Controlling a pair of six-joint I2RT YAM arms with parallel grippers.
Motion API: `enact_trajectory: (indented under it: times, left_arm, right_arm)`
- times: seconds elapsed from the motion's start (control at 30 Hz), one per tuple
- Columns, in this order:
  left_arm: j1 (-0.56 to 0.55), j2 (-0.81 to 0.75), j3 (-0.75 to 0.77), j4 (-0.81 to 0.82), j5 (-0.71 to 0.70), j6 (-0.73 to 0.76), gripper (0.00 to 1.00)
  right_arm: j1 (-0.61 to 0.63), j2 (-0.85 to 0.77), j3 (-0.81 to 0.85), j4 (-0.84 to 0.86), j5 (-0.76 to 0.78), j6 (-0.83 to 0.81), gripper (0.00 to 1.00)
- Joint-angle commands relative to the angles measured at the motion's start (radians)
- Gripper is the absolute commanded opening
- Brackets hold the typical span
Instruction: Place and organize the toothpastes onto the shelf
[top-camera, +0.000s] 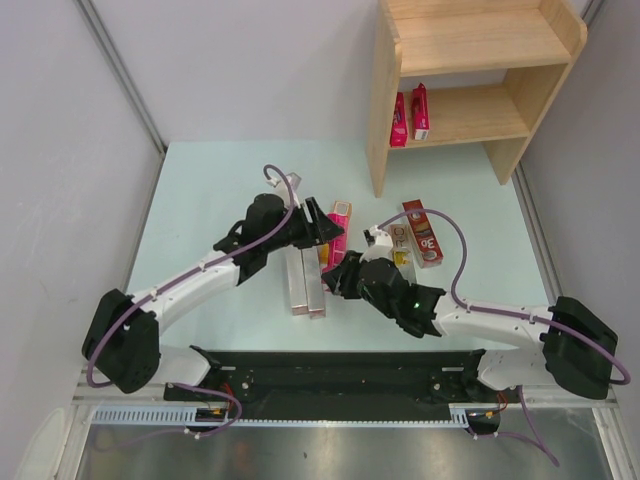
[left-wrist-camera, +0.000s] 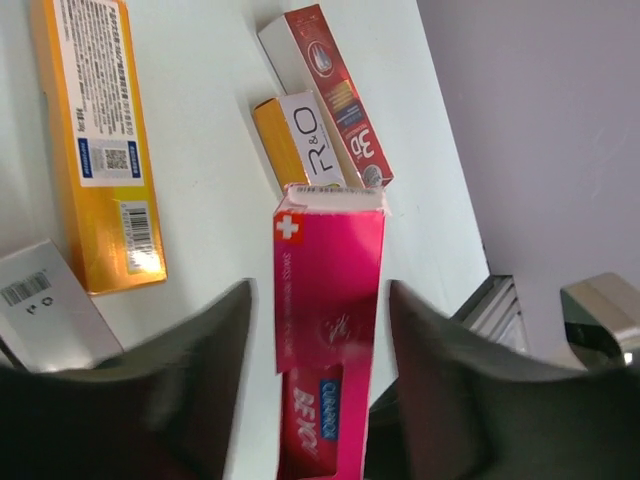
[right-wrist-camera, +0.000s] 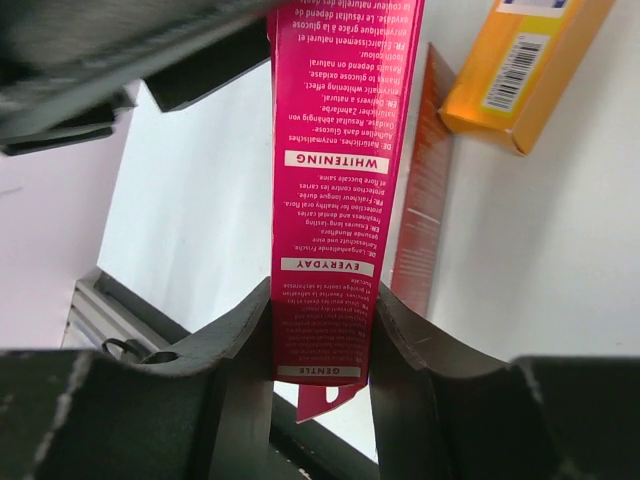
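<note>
A magenta-pink toothpaste carton (top-camera: 336, 246) hangs above the table between both arms. My right gripper (right-wrist-camera: 322, 295) is shut on its lower end (right-wrist-camera: 335, 200), both jaws pressed against its sides. My left gripper (left-wrist-camera: 320, 290) straddles the same carton (left-wrist-camera: 330, 300) with a gap on each side, so it is open. From above, the left gripper (top-camera: 322, 228) is at the back part of the carton and the right gripper (top-camera: 345, 270) at its front end. Two more pink cartons (top-camera: 410, 115) stand on the lower board of the wooden shelf (top-camera: 470, 45).
On the table lie an orange-yellow carton (left-wrist-camera: 100, 150), a gold carton (left-wrist-camera: 300, 150), a dark red carton (top-camera: 422, 232) and two silver-grey cartons (top-camera: 306, 285) side by side. The shelf's side panel (top-camera: 380, 120) stands just behind the grippers.
</note>
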Motion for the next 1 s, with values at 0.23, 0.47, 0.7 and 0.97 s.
enact_trajectory:
  times: [0.23,0.47,0.7,0.97]
  left_arm:
    - [0.007,-0.178,-0.041,0.019,-0.076,0.101,1.00]
    - [0.000,-0.328,-0.105,-0.144,-0.322,0.236,1.00]
    - [-0.069,-0.406,-0.163,-0.281,-0.644,0.314,1.00]
    - [-0.095,-0.405,-0.183,-0.269,-0.652,0.321,1.00]
  right_arm:
    - [-0.015,-0.094,0.030,-0.065,0.096,-0.043,0.25]
    - [-0.057,-0.157,0.030,-0.163,0.085,-0.082,0.25]
    - [-0.103,-0.226,0.030,-0.297,0.079,-0.120,0.25]
    - [-0.181,-0.288,0.030,-0.334,0.013,-0.169,0.24]
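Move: The pink toothpaste box is in the right fingers, its middle about 7 cm ahead of that hand. Its free slot on the lower shelf lies roughly 36 cm ahead and 27 cm right, near hand height; the two shelved pink boxes stand some 7 cm left of the slot. From the left hand, the held box's middle is about 5 cm back and 2 cm below; 17 cm below, the white boxes lie 4 cm back, 7 cm left, and the orange box 8 cm ahead, 2 cm right. Rightward, about 9 cm and slightly forward, the right hand carries the pink box away from the left hand and towards the shelf, keeping its pinch. The left fingers, already loosened around the box's far end, open wide; that hand first rises nearly 5 cm, then swings left about 12 cm in all and sinks again, its fingertips turning from rightward to more forward and down. ##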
